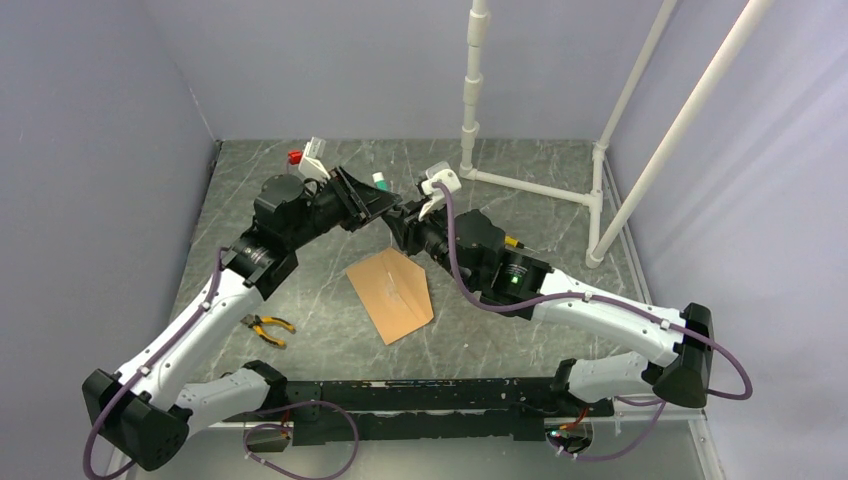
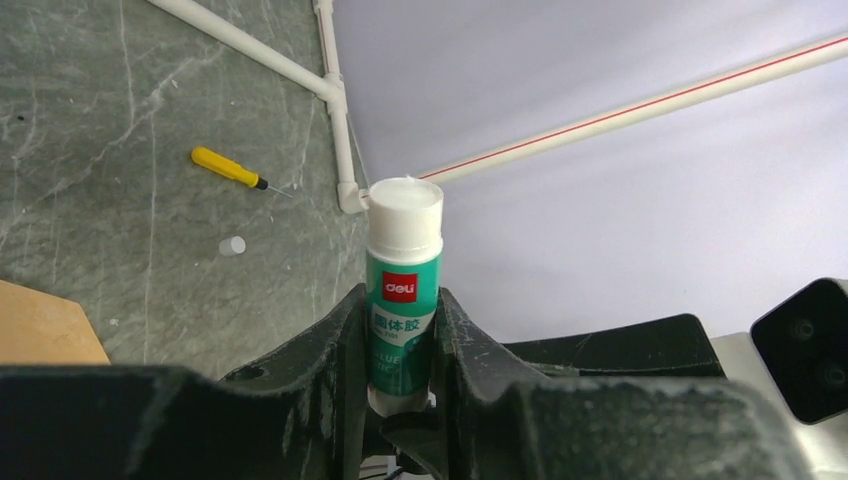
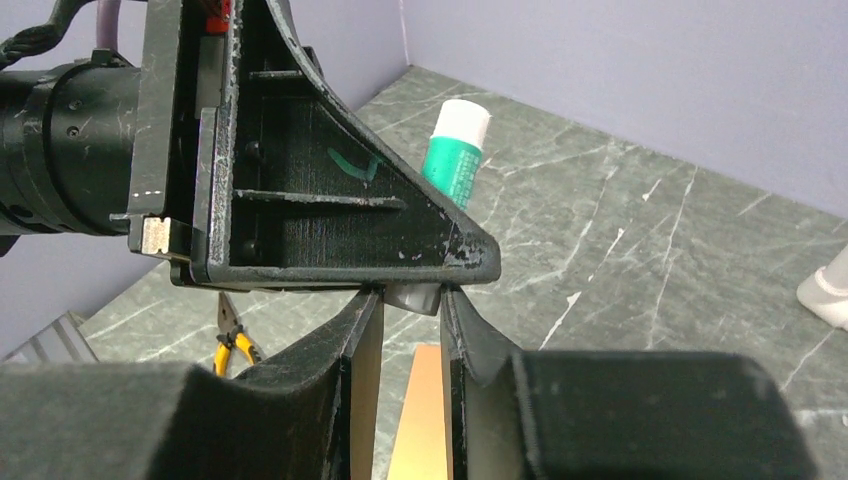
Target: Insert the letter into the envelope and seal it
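The brown envelope (image 1: 390, 293) lies flat on the marble table between the two arms; one of its corners shows in the left wrist view (image 2: 40, 325). The letter is hidden from every view. Above the table my left gripper (image 2: 403, 300) is shut on the body of a green glue stick (image 2: 403, 290) with a white top. The stick also shows in the right wrist view (image 3: 455, 150). My right gripper (image 3: 412, 295) meets it from the other side, its fingertips pinching the stick's pale bottom end (image 3: 412, 297). From above, both grippers (image 1: 375, 205) (image 1: 405, 215) touch tip to tip.
Yellow-handled pliers (image 1: 266, 327) lie left of the envelope. A yellow screwdriver (image 2: 228, 168) and a small white cap (image 2: 232, 245) lie on the far right of the table. A white pipe frame (image 1: 530, 185) stands at the back right, and a red part sits on my left arm's wrist.
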Controlling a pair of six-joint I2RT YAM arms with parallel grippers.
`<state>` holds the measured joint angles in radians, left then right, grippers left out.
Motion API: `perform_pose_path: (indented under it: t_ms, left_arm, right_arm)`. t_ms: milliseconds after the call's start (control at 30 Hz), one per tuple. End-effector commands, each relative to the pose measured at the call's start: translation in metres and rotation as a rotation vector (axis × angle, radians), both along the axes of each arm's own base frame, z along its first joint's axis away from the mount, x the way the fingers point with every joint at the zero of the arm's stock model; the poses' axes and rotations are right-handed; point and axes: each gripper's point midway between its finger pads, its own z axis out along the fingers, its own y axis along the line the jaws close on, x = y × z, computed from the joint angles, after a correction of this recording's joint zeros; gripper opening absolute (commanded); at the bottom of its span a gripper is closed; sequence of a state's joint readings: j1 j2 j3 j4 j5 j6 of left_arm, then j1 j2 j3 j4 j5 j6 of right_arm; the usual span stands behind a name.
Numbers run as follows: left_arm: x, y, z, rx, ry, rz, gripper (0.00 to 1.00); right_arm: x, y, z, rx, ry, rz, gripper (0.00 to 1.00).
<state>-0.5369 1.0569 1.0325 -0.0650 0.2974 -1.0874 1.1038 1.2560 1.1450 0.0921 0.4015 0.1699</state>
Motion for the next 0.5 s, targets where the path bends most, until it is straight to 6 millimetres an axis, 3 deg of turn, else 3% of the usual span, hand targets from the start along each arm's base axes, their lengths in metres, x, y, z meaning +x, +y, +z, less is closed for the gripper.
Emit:
perform_pose_path:
  t_ms: [0, 100, 167, 467]
  left_arm:
    - [-0.024, 0.000, 0.035, -0.049, -0.105, -0.068, 0.37]
    - [-0.024, 0.002, 0.037, -0.043, -0.121, -0.059, 0.49]
    - [-0.023, 0.003, 0.038, -0.044, -0.133, -0.054, 0.53]
    - [-0.019, 0.005, 0.038, -0.013, -0.157, -0.034, 0.49]
  right_arm:
    - [0.002, -0.007, 0.025, 0.024, -0.084, 0.010, 0.11]
    - [-0.002, -0.007, 0.023, 0.002, -0.085, 0.033, 0.11]
    - [-0.004, -0.007, 0.022, 0.002, -0.081, 0.044, 0.11]
    - [-0.016, -0.001, 0.014, 0.007, -0.052, 0.120, 0.10]
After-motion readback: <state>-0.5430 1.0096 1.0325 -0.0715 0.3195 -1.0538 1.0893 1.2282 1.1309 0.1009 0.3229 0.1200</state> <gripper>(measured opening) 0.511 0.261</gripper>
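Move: The glue stick stands upright, pinched by both hands: its middle is right at the left hand, about 2 cm above its pads, and about 4 cm above the right hand's pads, which grip its base. From the right hand, the envelope lies about 29 cm below, 3 cm back and 2 cm to the left; the small white cap lies as far below, some 4 cm ahead and 20 cm to the right. Left fingers open off the glue stick, easing about 2 cm back and up, while the right keeps pinching its base. ##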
